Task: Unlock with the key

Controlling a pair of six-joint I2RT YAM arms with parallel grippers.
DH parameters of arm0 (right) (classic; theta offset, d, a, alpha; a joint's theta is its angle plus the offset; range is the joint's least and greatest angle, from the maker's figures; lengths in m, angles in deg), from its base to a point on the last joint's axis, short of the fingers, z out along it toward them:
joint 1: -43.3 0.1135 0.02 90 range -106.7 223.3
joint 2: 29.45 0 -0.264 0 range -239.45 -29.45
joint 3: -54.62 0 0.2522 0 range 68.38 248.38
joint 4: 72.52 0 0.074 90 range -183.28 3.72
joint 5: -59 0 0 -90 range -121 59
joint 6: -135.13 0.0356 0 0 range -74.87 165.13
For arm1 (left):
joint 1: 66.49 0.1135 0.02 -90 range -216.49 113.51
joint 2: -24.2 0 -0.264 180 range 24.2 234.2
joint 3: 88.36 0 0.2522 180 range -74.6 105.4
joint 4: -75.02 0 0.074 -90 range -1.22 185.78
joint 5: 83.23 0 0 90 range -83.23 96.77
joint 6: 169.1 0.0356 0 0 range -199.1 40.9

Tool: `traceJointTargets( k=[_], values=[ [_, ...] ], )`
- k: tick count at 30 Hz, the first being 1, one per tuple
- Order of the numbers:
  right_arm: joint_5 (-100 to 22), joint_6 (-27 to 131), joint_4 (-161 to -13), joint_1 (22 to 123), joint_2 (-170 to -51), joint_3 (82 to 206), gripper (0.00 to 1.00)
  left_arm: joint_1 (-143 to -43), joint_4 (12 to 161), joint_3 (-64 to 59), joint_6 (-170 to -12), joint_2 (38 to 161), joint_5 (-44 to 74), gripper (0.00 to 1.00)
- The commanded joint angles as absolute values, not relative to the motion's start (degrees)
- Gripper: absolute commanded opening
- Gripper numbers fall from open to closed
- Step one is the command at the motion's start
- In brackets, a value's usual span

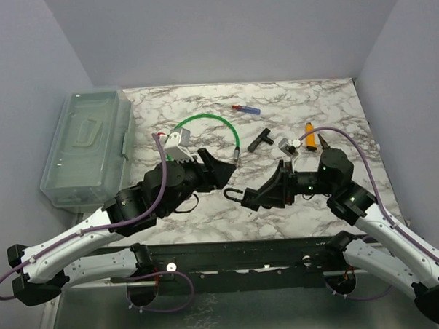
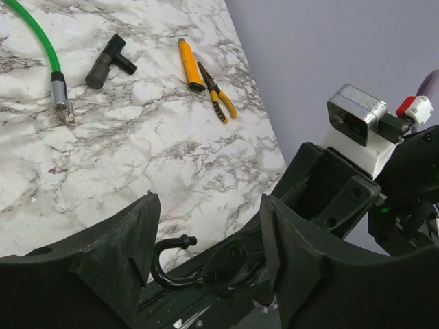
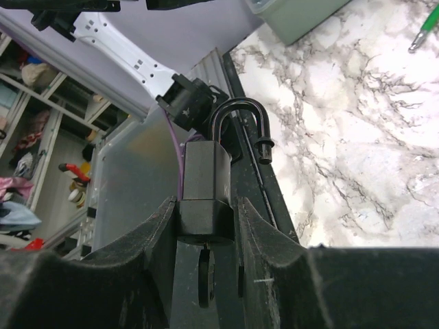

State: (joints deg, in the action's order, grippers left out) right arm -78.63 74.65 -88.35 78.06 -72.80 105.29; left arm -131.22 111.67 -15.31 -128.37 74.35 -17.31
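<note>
A black padlock (image 3: 205,179) is clamped by its body between the fingers of my right gripper (image 3: 204,207). Its shackle (image 3: 236,123) stands sprung open, with the free end (image 3: 265,148) clear of the body. The key (image 3: 206,277) sticks out of the lock's underside, between my right fingers. In the top view the right gripper (image 1: 256,197) holds the padlock's shackle (image 1: 234,194) pointing left, just above the table's front edge. My left gripper (image 1: 218,172) hovers close above the lock, open and holding nothing. The left wrist view shows the shackle (image 2: 167,264) below its spread fingers (image 2: 120,257).
A clear plastic box (image 1: 88,148) stands at the left. On the marble top lie a green cable (image 1: 212,121) with a silver connector (image 1: 176,143), a black T-shaped tool (image 1: 261,139), an orange tool (image 1: 310,134), yellow-handled pliers (image 2: 219,100) and a red-and-blue pen (image 1: 246,109).
</note>
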Motion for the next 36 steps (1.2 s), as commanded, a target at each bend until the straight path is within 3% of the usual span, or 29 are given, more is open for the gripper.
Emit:
traceJointTargets(
  k=[1, 9, 24, 36],
  values=[
    [-84.72, 75.49, -81.96, 78.01, -74.07, 108.53, 0.0, -131.25, 112.95, -13.53, -125.94, 77.11, -16.89, 0.65],
    [-92.09, 75.09, -80.67, 78.01, -76.82, 110.48, 0.0, -130.96, 112.51, -14.45, -126.3, 80.85, -14.53, 0.65],
    [-97.85, 75.25, -75.94, 78.01, -77.65, 113.99, 0.0, -129.34, 111.23, -17.63, -123.94, 82.68, -5.37, 0.41],
    [-89.57, 73.9, -75.79, 78.01, -77.9, 115.36, 0.0, -129.33, 110.89, -19.39, -122.87, 80.69, 0.16, 0.37]
  ],
)
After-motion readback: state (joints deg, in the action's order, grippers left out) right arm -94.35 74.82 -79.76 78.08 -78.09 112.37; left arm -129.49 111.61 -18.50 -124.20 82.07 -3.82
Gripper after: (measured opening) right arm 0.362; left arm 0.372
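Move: From the left hand, empty and part open, the open shackle of the padlock lies about 5 cm back, 2 cm right and 7 cm below. The green hose's metal end is on the table some 17 cm ahead, 4 cm right and 30 below; the black T-handle, at the same height, is some 23 ahead and 12 right. The right hand already grips the padlock, the shackle about 5 cm to its left, 1 cm ahead and level in height. Left hand sinks 7 cm rightward past the shackle, fingers narrowing; right lifts the padlock 5 cm, turning counter-clockwise. ##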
